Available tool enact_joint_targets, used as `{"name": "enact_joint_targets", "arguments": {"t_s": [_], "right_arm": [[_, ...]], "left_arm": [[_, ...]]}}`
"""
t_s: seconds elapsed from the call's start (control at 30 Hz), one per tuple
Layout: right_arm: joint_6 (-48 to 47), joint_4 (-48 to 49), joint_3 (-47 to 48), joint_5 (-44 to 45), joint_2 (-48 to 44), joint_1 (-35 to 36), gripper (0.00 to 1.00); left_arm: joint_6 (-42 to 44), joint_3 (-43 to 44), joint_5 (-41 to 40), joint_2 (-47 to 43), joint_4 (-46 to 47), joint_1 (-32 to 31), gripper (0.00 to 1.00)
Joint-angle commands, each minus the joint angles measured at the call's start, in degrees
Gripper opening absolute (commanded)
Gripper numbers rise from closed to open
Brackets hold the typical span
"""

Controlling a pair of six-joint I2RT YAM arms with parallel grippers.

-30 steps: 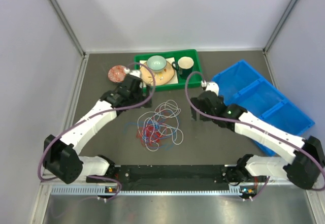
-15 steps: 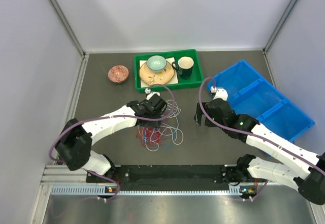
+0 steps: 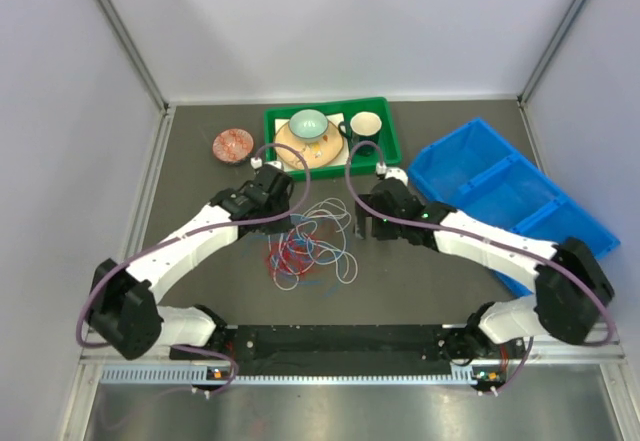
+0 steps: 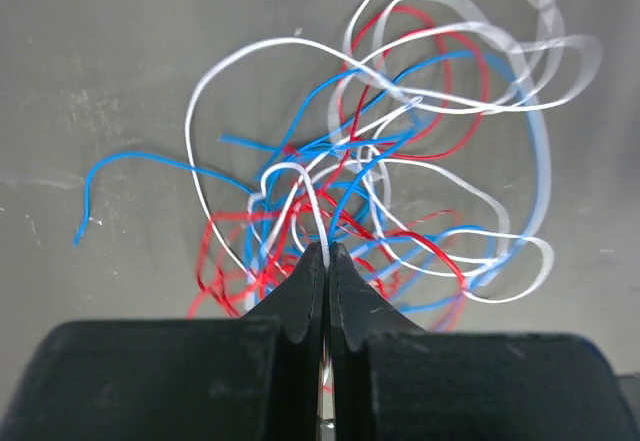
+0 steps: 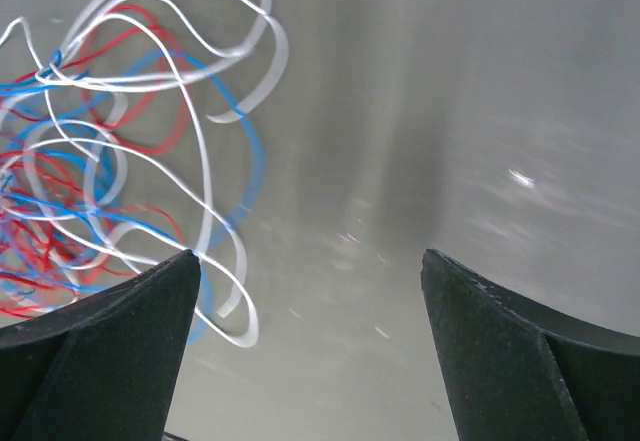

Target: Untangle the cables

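Observation:
The cables (image 3: 305, 249) lie in one tangle of white, red and blue loops on the dark table between my two arms. My left gripper (image 3: 284, 221) sits at the tangle's upper left edge. In the left wrist view my left gripper (image 4: 326, 251) is shut on a white cable (image 4: 316, 216) that runs up out of the tips. A blue cable (image 4: 140, 156) trails off to the left, and red cable (image 4: 222, 229) loops bunch just beyond the tips. My right gripper (image 3: 375, 229) stands open right of the tangle. The right gripper (image 5: 308, 255) holds nothing, and a white loop (image 5: 225, 306) lies by its left finger.
A green tray (image 3: 330, 171) behind the tangle holds a plate, a pale bowl (image 3: 308, 121) and a dark cup (image 3: 364, 126). A small reddish dish (image 3: 232, 145) sits left of the tray. A blue divided bin (image 3: 520, 196) stands at the right, under the right arm.
My left gripper closed on the white cable and pulled back toward the upper left, shifting the loops. My right gripper moved left, closer to the tangle, still open.

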Motion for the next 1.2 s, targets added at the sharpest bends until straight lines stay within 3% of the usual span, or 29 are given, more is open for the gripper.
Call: {"name": "enact_joint_targets", "arguments": {"t_s": [0.0, 0.13, 0.47, 0.63, 0.67, 0.8, 0.97, 1.17], "right_arm": [[3.94, 9.10, 7.09, -8.33, 8.79, -1.24, 0.88], [7.38, 12.79, 10.17, -11.32, 14.09, -1.86, 0.81], [1.86, 12.63, 15.98, -12.12, 24.55, -1.07, 0.76], [0.80, 12.54, 20.11, -12.03, 29.56, -1.07, 0.69], [0.88, 12.63, 20.63, -11.86, 30.61, -1.07, 0.66], [1.50, 12.72, 22.04, -9.67, 29.14, -1.07, 0.00], [0.89, 12.98, 19.42, -2.81, 19.39, -1.68, 0.00], [-3.67, 12.98, 20.36, 0.45, 1.11, -2.30, 0.00]], "left_arm": [[0.89, 0.09, 6.86, -3.19, 2.59, 1.86, 0.00], [0.10, -0.53, 7.56, -3.19, 2.86, 2.13, 0.00], [-0.08, -0.09, 8.27, -3.80, 3.21, 2.48, 0.00], [-0.43, 0.00, 8.97, -4.07, 3.82, 2.83, 0.00], [-0.43, -0.09, 8.97, -4.16, 4.00, 2.83, 0.00], [-0.16, -0.18, 11.52, -3.98, 4.44, 3.27, 0.00], [1.76, 0.44, 11.26, -5.03, 4.62, 4.67, 0.00], [5.28, -0.70, 12.40, -5.39, 4.79, 12.14, 0.01]]}}
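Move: The white loops at the far right edge of the tangle lie about 7 cm ahead of my right hand, 10 cm to its left and 6 cm below. The red-blue knot sits roughly 15 cm left of this hand and 4 cm back; the green tray's middle is some 24 cm ahead and 7 cm left. From my left hand, already shut on a white strand, the same loops are about 6 cm ahead and 10 cm to the right, 6 cm down. I sweep my right hand left and forward over the table to the far white loops, sinking about 5 cm, and shut its fingers on some white strands. Then I lift them briskly, some 12 cm, easing a little forward and back right. My left hand keeps its white strand pinched, rising about 2 cm and rolling its left side down some 10 degrees. ##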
